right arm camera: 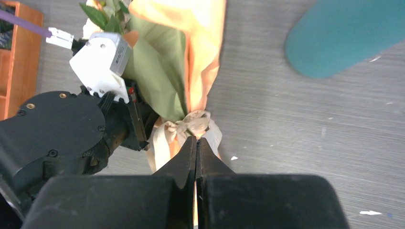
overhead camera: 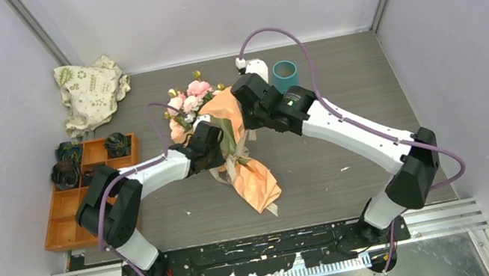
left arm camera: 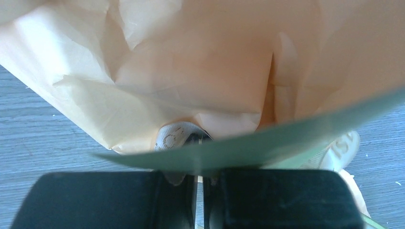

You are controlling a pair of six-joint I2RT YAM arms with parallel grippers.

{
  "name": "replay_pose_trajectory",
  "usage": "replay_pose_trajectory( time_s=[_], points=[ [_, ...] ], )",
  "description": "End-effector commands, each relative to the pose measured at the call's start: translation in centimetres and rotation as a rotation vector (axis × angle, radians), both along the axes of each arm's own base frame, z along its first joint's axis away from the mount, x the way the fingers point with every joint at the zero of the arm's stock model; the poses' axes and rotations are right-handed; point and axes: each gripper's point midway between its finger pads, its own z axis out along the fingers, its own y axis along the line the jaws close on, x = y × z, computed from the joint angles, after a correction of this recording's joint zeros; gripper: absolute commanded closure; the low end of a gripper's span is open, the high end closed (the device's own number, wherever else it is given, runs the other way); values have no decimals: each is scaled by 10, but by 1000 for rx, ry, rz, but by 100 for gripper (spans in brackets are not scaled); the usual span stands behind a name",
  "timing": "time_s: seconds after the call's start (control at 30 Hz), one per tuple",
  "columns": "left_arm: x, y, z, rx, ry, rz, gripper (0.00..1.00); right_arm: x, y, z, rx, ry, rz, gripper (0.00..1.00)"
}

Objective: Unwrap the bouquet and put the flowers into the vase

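The bouquet (overhead camera: 253, 182) lies on the table, its orange paper cone pointing toward me. The flowers (overhead camera: 191, 100), pink and peach, stick out at its far end. My left gripper (overhead camera: 220, 146) is shut at the bouquet's neck. In the left wrist view its tips (left arm camera: 199, 166) are covered by the olive-green sheet (left arm camera: 248, 150). My right gripper (right arm camera: 196, 139) is shut, its tips empty, high above the table and the beige ribbon bow (right arm camera: 193, 123). The teal vase (overhead camera: 285, 75) stands upright behind the right gripper (overhead camera: 248, 111) and shows in the right wrist view (right arm camera: 344, 38).
An orange compartmented tray (overhead camera: 64, 230) with dark green rosettes sits at the left. A white leaf-printed cloth bag (overhead camera: 91, 93) lies in the back left corner. Grey walls enclose the table on three sides.
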Motion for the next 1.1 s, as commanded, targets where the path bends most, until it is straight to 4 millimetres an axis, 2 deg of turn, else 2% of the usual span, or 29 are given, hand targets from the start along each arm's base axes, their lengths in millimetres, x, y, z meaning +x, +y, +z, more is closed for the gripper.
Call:
replay_pose_trajectory(
  time_s=[0.0,0.13,0.33,0.43,0.57,0.63,0.67,0.77,0.8,0.93,1.07],
  points=[
    [-5,8,-22,43,44,5,94,8,-42,70,-58,-179,-84,99],
    [-6,7,-27,42,56,4,95,7,-73,110,-83,-278,-157,99],
    [-6,7,-26,47,54,1,95,3,-124,143,-114,-362,-302,99],
    [-5,8,-25,52,49,1,95,-1,-145,155,-134,-397,-362,99],
    [-7,10,-23,57,51,1,95,-4,-165,160,-152,-410,-428,99],
    [-7,11,-19,54,44,2,95,-5,-173,158,-163,-409,-456,93],
    [-8,12,-16,53,40,3,95,-5,-175,157,-162,-407,-463,85],
    [-8,13,3,47,17,-2,95,-2,-169,143,-167,-370,-434,55],
    [-8,14,11,44,4,0,95,0,-165,136,-171,-347,-416,48],
    [-9,28,51,59,-55,31,94,2,-131,103,-126,-244,-293,44],
    [-13,51,105,56,-164,103,91,-10,-67,55,30,-90,-53,46]
  ],
)
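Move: The right hand already pinches a ribbon tail; the ribbon knot at the bouquet's waist lies about 6 cm to its left, level fore and aft, some 18 cm below. The vase stands about 11 cm ahead, 11 cm right and 11 cm below; the flower heads are 16 cm ahead, 14 cm left and 17 cm below. From the left hand, down at the ribbon loop, the knot is about 4 cm right, 2 cm ahead, at its height. Keeping its pinch on the ribbon tail, the right hand draws it away from the knot, about 15 cm right and 14 cm up, fingers swinging upward and clockwise some 20 degrees each; it then opens, lets go and turns back left and down. The left hand stays low with fingers nearly shut on the ribbon loop, then lifts about 4 cm, drifting left. ##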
